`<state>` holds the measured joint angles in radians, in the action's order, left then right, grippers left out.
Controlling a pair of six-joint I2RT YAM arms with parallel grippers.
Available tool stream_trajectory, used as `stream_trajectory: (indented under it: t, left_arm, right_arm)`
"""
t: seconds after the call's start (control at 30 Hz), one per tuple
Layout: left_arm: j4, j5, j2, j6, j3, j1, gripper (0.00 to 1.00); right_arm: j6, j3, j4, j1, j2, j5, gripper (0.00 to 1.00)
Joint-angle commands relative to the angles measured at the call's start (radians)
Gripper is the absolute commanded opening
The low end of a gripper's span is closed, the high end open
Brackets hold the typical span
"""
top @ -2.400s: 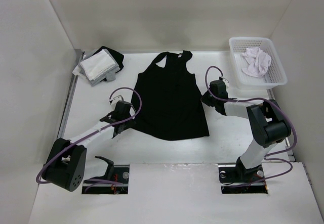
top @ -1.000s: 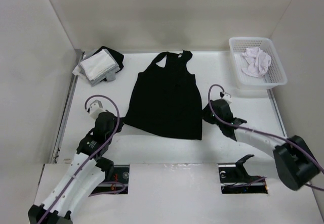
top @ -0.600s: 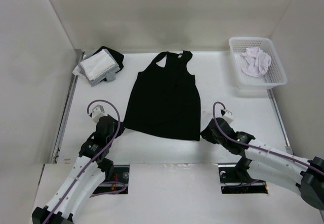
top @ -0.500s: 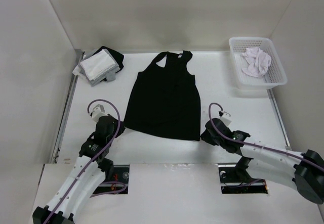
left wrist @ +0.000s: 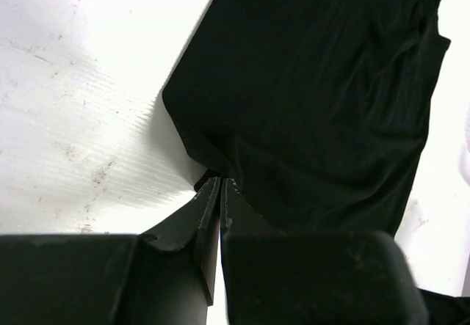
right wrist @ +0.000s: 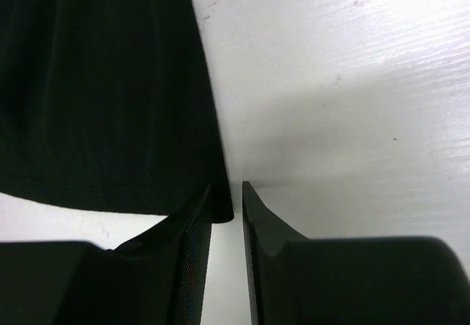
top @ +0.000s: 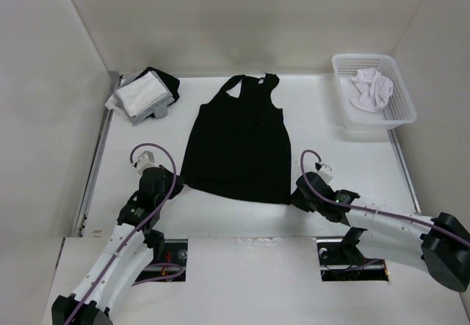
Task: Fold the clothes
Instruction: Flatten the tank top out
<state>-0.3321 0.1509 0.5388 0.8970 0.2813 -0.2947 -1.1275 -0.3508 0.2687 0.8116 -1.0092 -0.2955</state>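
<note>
The clothes (top: pixel 239 141), a black sleeveless top, lie flat mid-table with the straps at the far end. My left gripper (top: pixel 178 185) is at the near left hem corner. In the left wrist view its jaws (left wrist: pixel 220 180) are pressed shut, with the hem corner (left wrist: pixel 213 169) pinched at the tips. My right gripper (top: pixel 294 195) is at the near right hem corner. Its jaws (right wrist: pixel 226 187) stand narrowly apart in the right wrist view. The black corner (right wrist: pixel 220 206) sits between them, against the left finger (right wrist: pixel 197 222).
A stack of white and black garments (top: pixel 145 95) lies at the far left. A white basket (top: pixel 396 112) holding a white cloth (top: pixel 371 90) stands at the far right. A metal rail (top: pixel 99 156) runs along the left wall.
My right arm came down toward the near right hem corner, and its jaws narrowed around it. The left gripper closed at the left corner and moved up.
</note>
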Motion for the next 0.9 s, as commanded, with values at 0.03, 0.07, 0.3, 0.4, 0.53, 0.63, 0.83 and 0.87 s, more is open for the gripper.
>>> stream_trajectory:
  t: [0.03, 0.07, 0.3, 0.4, 0.53, 0.63, 0.83, 0.87]
  left_arm:
    - [0.056, -0.019, -0.002, -0.013, 0.004, 0.009, 0.02]
    - [0.056, -0.019, -0.002, -0.013, 0.006, 0.009, 0.02]
    - [0.051, -0.016, -0.007, -0.013, 0.015, 0.012, 0.01]
    - [0.047, -0.016, -0.016, -0.013, 0.024, 0.015, 0.01]
    - [0.041, -0.017, -0.034, -0.032, 0.083, 0.027, 0.0]
    - [0.019, -0.001, -0.074, -0.047, 0.204, 0.029, 0.0]
    - [-0.038, 0.065, -0.123, -0.082, 0.556, 0.03, 0.0]
    - [-0.042, 0.079, -0.125, -0.082, 0.626, 0.03, 0.0]
  right_arm:
    - [-0.017, 0.018, -0.034, -0.001, -0.002, 0.035, 0.26]
    - [-0.018, 0.019, -0.04, -0.002, -0.003, 0.039, 0.26]
    - [-0.017, 0.023, -0.068, -0.007, -0.026, 0.056, 0.14]
    - [-0.018, 0.013, -0.075, -0.006, -0.037, 0.056, 0.04]
    - [-0.006, -0.036, -0.001, 0.002, 0.053, -0.022, 0.0]
    - [0.035, -0.204, 0.24, 0.065, 0.197, -0.163, 0.0]
    - [0.176, -0.777, 0.633, 0.293, 0.31, -0.532, 0.0]
    - [0.211, -0.891, 0.667, 0.353, 0.293, -0.603, 0.0]
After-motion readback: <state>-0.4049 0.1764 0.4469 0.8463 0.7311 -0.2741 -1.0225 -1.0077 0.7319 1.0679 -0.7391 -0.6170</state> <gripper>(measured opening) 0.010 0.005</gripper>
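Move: The tank top's right hem corner lies at the right fingertips, some 1 cm to the left and 1 cm below; from the left hand, which already holds the left hem corner, it is about 31 cm right, 5 cm back and 6 cm below. From the right hand, the tank top's middle is roughly 17 cm ahead and 15 cm left, and its collar 34 cm ahead and 10 cm left, both about 1 cm below. The right pinches its hem corner, then both hands, left still gripping, rise 20-odd cm, tips tilting up. ##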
